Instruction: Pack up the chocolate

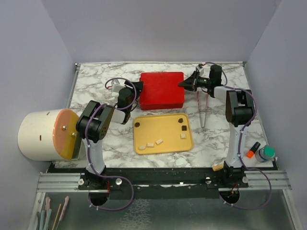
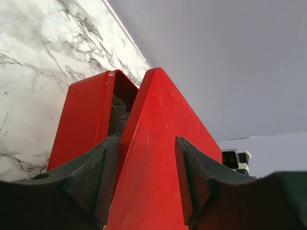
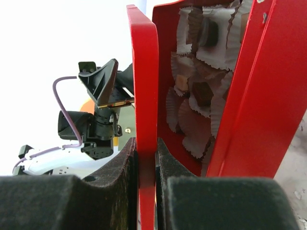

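Observation:
The red box (image 1: 161, 89) lies at the back of the table, its lid (image 3: 144, 72) raised a crack. Through the gap I see white paper cups (image 3: 192, 120) with chocolate pieces (image 3: 202, 92) in them. More chocolate (image 1: 183, 128), dark and pale pieces, lies on the yellow tray (image 1: 163, 149) in front of the box. My left gripper (image 1: 137, 90) is at the box's left edge, its jaws part open around the lid (image 2: 153, 158). From the right side my right gripper (image 1: 187, 84) pinches the lid's thin rim.
Tongs (image 1: 203, 108) lie on the marble right of the tray. A white cylinder with an orange lid (image 1: 45, 134) lies at the left edge. An orange-capped marker (image 1: 253, 149) and a green-capped jar (image 1: 265, 153) stand at the near right.

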`<act>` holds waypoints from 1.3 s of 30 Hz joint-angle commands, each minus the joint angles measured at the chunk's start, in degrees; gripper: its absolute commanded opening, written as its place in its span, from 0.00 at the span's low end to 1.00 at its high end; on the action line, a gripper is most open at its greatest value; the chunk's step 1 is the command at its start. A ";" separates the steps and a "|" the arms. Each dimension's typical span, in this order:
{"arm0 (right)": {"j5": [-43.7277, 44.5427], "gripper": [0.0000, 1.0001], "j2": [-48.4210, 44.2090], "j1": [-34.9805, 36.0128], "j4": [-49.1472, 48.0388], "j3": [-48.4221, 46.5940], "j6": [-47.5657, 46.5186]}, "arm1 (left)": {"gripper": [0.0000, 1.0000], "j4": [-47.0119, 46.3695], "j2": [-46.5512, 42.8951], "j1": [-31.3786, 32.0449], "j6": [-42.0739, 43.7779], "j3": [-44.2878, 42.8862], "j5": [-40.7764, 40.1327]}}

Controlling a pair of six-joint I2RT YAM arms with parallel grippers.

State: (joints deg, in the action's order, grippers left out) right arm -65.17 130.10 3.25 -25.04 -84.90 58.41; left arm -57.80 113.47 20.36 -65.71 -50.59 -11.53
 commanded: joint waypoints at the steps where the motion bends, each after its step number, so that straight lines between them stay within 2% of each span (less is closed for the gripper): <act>1: -0.06 0.05 1.54 -0.61 3.22 -3.06 -2.87 | 0.55 -2.00 1.07 0.56 0.23 -0.65 1.80; 12: 1.21 0.13 3.06 -0.61 8.19 -7.41 -5.64 | 0.54 -2.14 2.21 0.99 0.21 -1.43 2.43; 31: 8.09 0.39 3.39 -0.61 24.13 -14.49 -17.68 | 0.53 -2.07 3.33 1.17 1.02 -3.11 3.62; 39: 10.52 0.43 3.11 -0.61 29.33 -17.05 -21.61 | 0.53 -2.10 3.58 1.17 1.38 -3.55 3.71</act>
State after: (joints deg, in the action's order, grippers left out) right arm -57.08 132.33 3.14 0.23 -99.59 40.23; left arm -58.61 116.07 21.12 -65.23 -52.60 -9.47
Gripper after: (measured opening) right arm 0.429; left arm 0.536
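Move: The lid lies over the chocolate box, its middle about 10 cm right of the left hand and 2 cm back, roughly at finger height; the box's middle is about 4 cm beneath that. From the right hand, which already pinches the lid's right edge, the lid's middle is some 9 cm left and 2 cm back. The tongs lie about 10 cm right of the right hand and 13 cm back. The yellow tray is some 23 cm back from the left hand and 10 cm right, on the table. Forward along the lid's right edge goes the right hand, about 4 cm, first keeping its pinch, then opening to let go of the rim while its fingertips dip roughly 10 degrees and draw slightly right. The left hand, half open at the lid's left edge, sinks just under 1 cm, then pushes rightward about 1.5 cm. ##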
